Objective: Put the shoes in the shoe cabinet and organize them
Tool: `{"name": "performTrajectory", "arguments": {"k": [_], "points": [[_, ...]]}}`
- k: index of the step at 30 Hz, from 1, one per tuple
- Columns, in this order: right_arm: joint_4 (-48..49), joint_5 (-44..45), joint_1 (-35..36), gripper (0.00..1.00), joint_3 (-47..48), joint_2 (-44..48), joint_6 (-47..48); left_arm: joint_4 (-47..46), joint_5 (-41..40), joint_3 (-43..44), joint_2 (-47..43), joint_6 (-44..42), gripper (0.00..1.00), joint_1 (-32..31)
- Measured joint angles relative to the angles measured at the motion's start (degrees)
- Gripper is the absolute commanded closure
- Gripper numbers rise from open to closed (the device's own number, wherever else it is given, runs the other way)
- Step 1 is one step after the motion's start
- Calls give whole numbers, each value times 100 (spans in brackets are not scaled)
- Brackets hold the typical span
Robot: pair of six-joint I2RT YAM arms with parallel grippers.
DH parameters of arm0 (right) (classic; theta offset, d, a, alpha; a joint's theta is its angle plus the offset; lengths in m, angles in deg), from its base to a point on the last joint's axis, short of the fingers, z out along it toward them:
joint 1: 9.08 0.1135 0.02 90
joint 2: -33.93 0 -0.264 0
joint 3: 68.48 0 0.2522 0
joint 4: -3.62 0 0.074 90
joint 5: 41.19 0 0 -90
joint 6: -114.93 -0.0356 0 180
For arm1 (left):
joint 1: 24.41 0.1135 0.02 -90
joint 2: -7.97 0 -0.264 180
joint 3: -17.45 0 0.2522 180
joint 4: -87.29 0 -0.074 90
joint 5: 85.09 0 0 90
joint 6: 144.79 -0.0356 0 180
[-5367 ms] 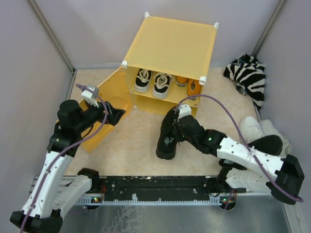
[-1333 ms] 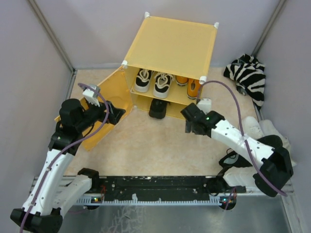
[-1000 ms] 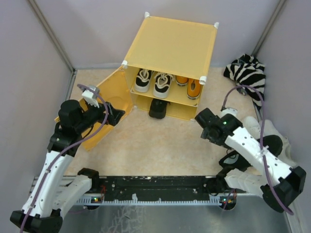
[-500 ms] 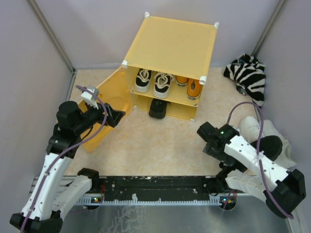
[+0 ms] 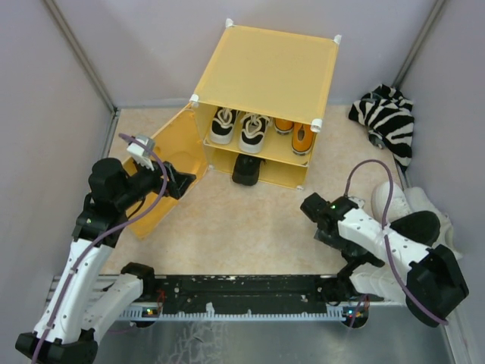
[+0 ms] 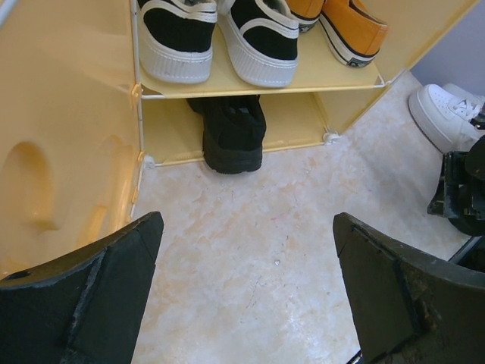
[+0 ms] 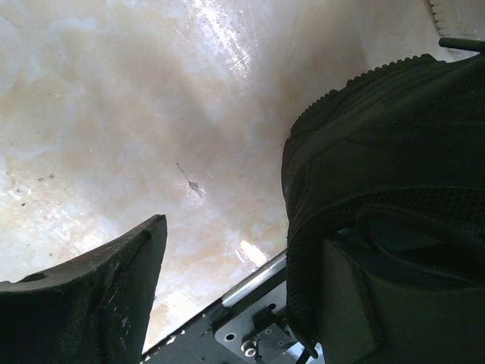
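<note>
The yellow shoe cabinet [image 5: 265, 72] stands at the back with its door [image 5: 163, 171] swung open to the left. On its upper shelf sit the black-and-white shoes [image 5: 236, 127] and the orange shoes [image 5: 294, 133]. A black shoe [image 6: 231, 133] lies on the lower shelf. My left gripper [image 6: 246, 227] hangs open by the door with nothing in it. My right gripper [image 7: 250, 258] is low at the near right, jaws apart, straddling the collar of another black shoe [image 7: 386, 152]. One of its fingers [image 7: 379, 303] is inside that shoe.
White sneakers [image 5: 398, 199] lie at the right wall beside my right arm. A zebra-striped cloth [image 5: 388, 117] is bunched in the back right corner. The black base rail [image 5: 242, 292] runs along the near edge, just below my right gripper.
My right arm left a black shoe on the lower shelf, drew back to the near right and came down over another black shoe. My left arm held still.
</note>
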Motion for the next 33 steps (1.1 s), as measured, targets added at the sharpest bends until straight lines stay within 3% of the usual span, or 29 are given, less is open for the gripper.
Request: {"name": "performTrajectory", "arguments": {"k": [2, 3, 4, 5, 7, 13, 17, 21, 26, 33], "points": [[20, 37, -2, 43, -46, -42, 15, 4, -2, -11, 4, 0, 1, 0], [17, 68, -4, 55, -50, -48, 9, 2, -2, -13, 9, 0, 1, 0], [2, 122, -9, 76, -50, -39, -20, 2, -2, -13, 11, 0, 1, 0], [-35, 186, -17, 90, -50, -17, -50, 4, -4, -15, 11, 0, 1, 0], [-149, 306, -28, 100, -52, 87, -72, 2, -4, -17, 11, -2, 1, 0], [-107, 295, -7, 100, -39, 844, -175, 2, -4, -44, 11, -2, 1, 0], [-313, 407, 560, 100, 369, 811, -256, 2, -7, -44, 22, -2, 1, 0], [-638, 579, 1572, 100, 1344, 155, -396, 4, -11, -44, 22, -4, 1, 0], [-664, 831, 3276, 100, 2697, -1534, -695, 4, -70, -44, 37, -7, 1, 0], [334, 417, 3810, 100, 3001, -2277, 48, 4, -72, -44, 107, -7, 1, 0]]}}
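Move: About 10 cm to the right hand's right, some 2 cm farther out and just below it, lies the middle of the loose black shoe, its heel end already at the open fingers. The nearer white shoe stands roughly 12 cm right and 11 cm ahead. The black shoe already in the cabinet's lower shelf is around 27 cm left and 20 cm ahead. From the left hand the loose black shoe lies about 48 cm right, 12 cm back and 27 cm lower. Closing its fingers fully on the black shoe's collar near the heel, the right hand pinches the thin wall almost in place, then lifts about 8 cm and sweeps some 20 cm left in front of the cabinet, sinking slightly at the end. On the way it turns nearly 40 degrees counter-clockwise and tips its fingers slightly outward, keeping the pinch. ##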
